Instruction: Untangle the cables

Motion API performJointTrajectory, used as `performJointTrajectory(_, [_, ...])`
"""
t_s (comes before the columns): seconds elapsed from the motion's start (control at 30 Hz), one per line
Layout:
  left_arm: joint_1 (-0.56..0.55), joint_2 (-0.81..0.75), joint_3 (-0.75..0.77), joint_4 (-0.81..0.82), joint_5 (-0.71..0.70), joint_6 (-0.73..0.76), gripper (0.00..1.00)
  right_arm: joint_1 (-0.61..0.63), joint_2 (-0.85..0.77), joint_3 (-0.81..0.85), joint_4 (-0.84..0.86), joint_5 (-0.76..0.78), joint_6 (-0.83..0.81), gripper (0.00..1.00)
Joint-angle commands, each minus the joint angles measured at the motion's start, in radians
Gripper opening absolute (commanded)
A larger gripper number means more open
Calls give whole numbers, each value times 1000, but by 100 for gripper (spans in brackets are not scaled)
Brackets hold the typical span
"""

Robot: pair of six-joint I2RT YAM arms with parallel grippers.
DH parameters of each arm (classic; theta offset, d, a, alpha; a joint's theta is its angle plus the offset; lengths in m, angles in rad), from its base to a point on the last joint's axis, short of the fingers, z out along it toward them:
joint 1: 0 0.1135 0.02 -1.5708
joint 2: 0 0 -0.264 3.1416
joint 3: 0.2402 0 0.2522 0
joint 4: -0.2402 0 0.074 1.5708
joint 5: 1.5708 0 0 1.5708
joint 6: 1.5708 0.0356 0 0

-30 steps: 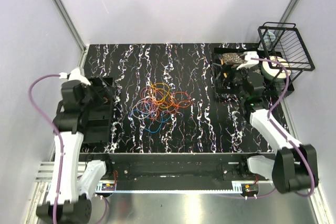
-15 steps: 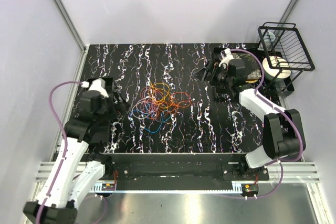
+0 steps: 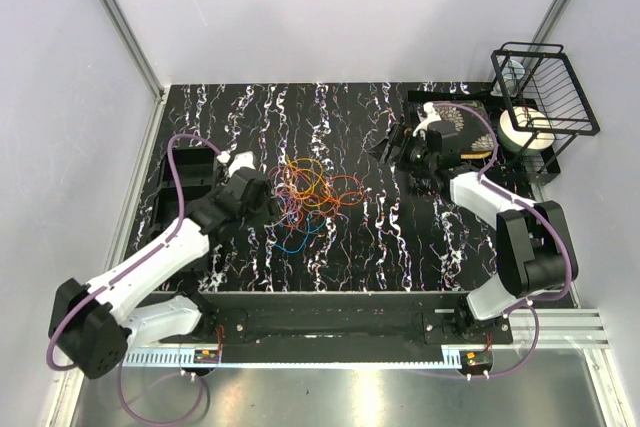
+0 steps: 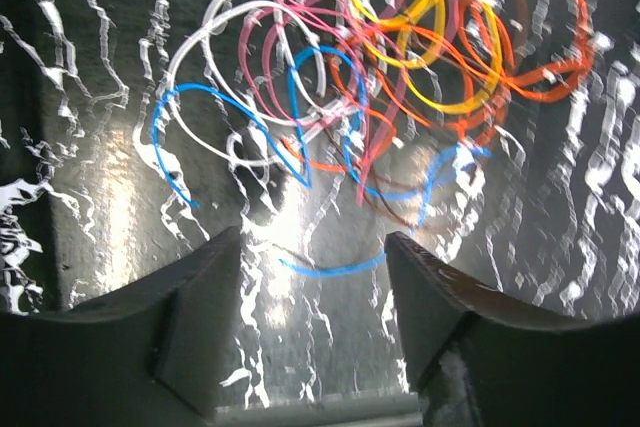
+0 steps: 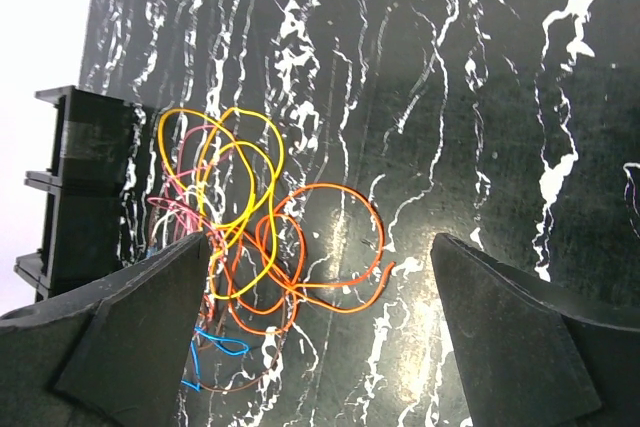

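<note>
The cables (image 3: 308, 197) lie in one tangled heap of orange, yellow, red, blue and pale loops on the black marbled table (image 3: 350, 247). My left gripper (image 3: 264, 197) is at the heap's left edge, low over the table. In the left wrist view its jaws (image 4: 315, 247) stand apart, with a blue cable (image 4: 330, 269) lying on the table between the tips; nothing is clamped. My right gripper (image 3: 393, 146) hovers to the right of and behind the heap, wide open. The right wrist view (image 5: 320, 247) looks down on the orange cable (image 5: 330, 247) and yellow cable (image 5: 235, 197).
A black wire rack (image 3: 545, 87) and a white roll (image 3: 525, 132) stand at the back right, beside a dark tray (image 3: 450, 112). A black compartment box (image 3: 180, 172) sits at the left edge, also seen as the black box (image 5: 70, 187).
My left arm has swung from the left box in to the heap's left edge, and its jaws have narrowed. My right arm has moved left from the back-right tray toward the heap.
</note>
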Motion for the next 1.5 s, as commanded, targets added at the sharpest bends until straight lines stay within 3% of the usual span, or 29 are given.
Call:
performJointTrajectory(0.0, [-5, 53, 16, 98, -125, -87, 60, 6, 12, -2, 46, 13, 4, 98])
performJointTrajectory(0.47, [-3, 278, 59, 150, -143, -131, 53, 6, 43, 9, 31, 2, 4, 98])
performJointTrajectory(1.07, [-3, 407, 45, 199, -130, -159, 39, 6, 72, 30, 12, -13, 6, 98])
performJointTrajectory(1.13, [-4, 415, 47, 197, -133, -160, 34, 5, 78, 35, 8, -13, 6, 98])
performJointTrajectory(1.17, [-3, 415, 48, 194, -134, -162, 22, 6, 79, 35, 6, -13, 7, 98])
performJointTrajectory(1.27, [-5, 410, 53, 182, -137, -162, 0, 5, 85, 39, 5, -15, 8, 98])
performJointTrajectory(1.47, [-4, 323, 117, 73, -151, -131, 0, 6, 84, 36, 6, -15, 8, 98])
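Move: The loose strand of the blue cable, at the tangle's near left side, is about 4 cm ahead of my left hand, 1 cm right and some 9 cm below. Down on the table, the white loops lie about 8 cm ahead and 1 cm left, the yellow loops roughly 14 cm ahead and 8 cm right. From my right hand, that blue strand is some 25 cm left, 13 cm back and 10 cm below. I sink my left hand about 8.5 cm onto the blue cable's loose strand, easing 3.5 cm forward mostly early on, while the wrist turns counter-clockwise some 10 degrees and tips slightly steeper. The half-open fingers narrow slowly, then shut at the bottom and pinch the strand between their tips. My right hand, wide open, lowers about 3.5 cm, touching nothing. ##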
